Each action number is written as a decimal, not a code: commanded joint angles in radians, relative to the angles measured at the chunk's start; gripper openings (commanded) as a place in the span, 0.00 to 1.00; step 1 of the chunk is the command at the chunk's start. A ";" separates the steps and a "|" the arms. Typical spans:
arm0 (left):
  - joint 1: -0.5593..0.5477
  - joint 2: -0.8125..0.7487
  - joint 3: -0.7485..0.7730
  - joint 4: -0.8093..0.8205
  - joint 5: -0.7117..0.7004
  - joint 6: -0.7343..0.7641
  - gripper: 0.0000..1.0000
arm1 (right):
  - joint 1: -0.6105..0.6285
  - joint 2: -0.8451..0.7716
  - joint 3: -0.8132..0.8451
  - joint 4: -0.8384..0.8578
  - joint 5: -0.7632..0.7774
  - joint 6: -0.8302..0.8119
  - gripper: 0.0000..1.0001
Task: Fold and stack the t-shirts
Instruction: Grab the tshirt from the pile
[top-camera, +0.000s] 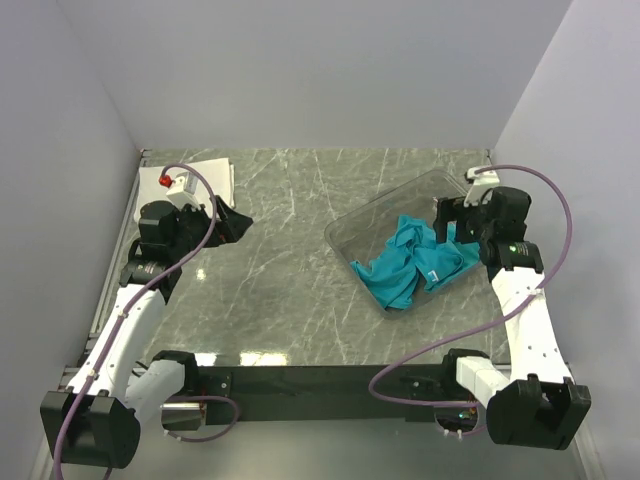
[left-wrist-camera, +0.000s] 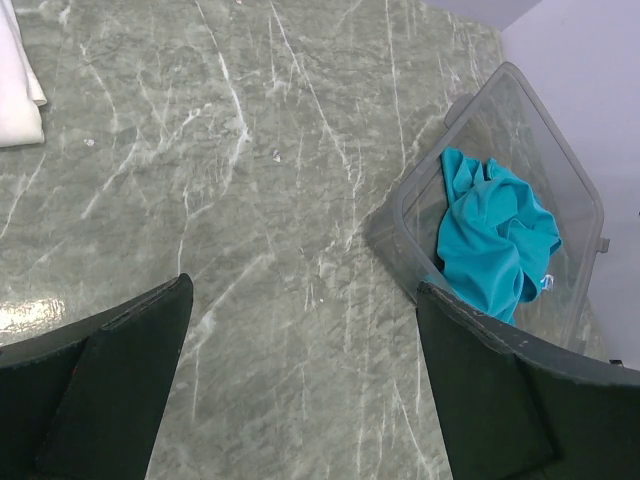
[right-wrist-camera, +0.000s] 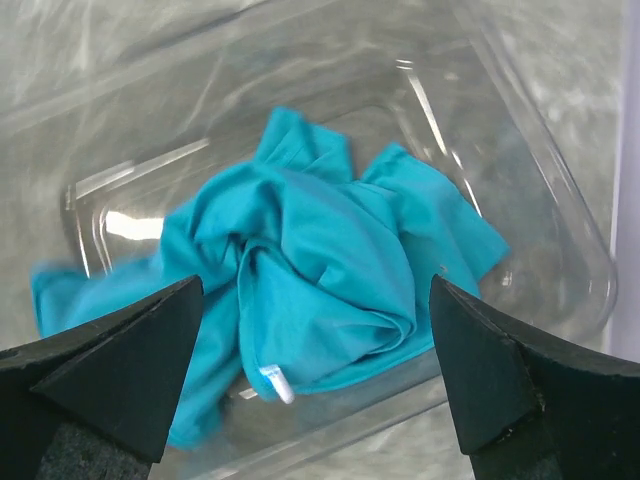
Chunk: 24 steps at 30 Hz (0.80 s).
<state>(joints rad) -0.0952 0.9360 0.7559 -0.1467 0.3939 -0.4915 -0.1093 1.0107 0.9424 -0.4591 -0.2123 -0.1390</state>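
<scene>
A crumpled teal t-shirt (top-camera: 415, 262) lies in the clear tray (top-camera: 385, 203) at the right, all of it inside the tray's rim. In the right wrist view the teal t-shirt (right-wrist-camera: 310, 260) shows its small white neck label (right-wrist-camera: 278, 383). My right gripper (right-wrist-camera: 315, 370) hovers open just above it, at the tray's far right side (top-camera: 450, 215). A folded white t-shirt (top-camera: 212, 172) rests at the table's back left corner. My left gripper (top-camera: 232, 222) hangs open over bare table (left-wrist-camera: 305, 370), near the white t-shirt (left-wrist-camera: 15, 90), holding nothing.
The tray's wall (left-wrist-camera: 400, 230) stands to the right of the left gripper. A small white device with a red knob (top-camera: 164, 181) is part of my left arm's wrist. Walls close the table on the left, back and right.
</scene>
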 joint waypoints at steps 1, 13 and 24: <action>-0.003 0.003 0.017 0.036 -0.001 0.011 0.99 | 0.002 -0.006 0.041 -0.070 -0.215 -0.253 1.00; -0.003 0.001 0.033 0.015 0.000 0.025 1.00 | 0.057 0.140 0.012 -0.379 -0.410 -0.984 1.00; -0.003 -0.065 0.017 -0.027 -0.021 0.016 1.00 | 0.224 0.382 -0.008 -0.066 0.011 -0.794 0.99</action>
<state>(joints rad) -0.0952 0.9108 0.7578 -0.1837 0.3859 -0.4831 0.0628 1.3731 0.9524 -0.6617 -0.3664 -0.9882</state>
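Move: The teal t-shirt lies bunched in the clear crate. From the right hand, its middle is some 9 cm to the left and about 2 cm ahead, roughly 19 cm below. The crate's own middle is about 5 cm ahead of the hand and 10 cm to its left, some 20 cm down. From the idle left hand the t-shirt lies about 43 cm to the right and 3 cm ahead, some 20 cm lower. Lower the open right gripper into the crate towards the teal t-shirt, about 12 cm down in all, swinging left some 6 cm and back at first, then easing forward again as the descent steepens. Meanwhile turn the hand counter-clockwise and tip the fingers steeply down, so they spread over the cloth near its white label, still wide open and not yet gripping. ##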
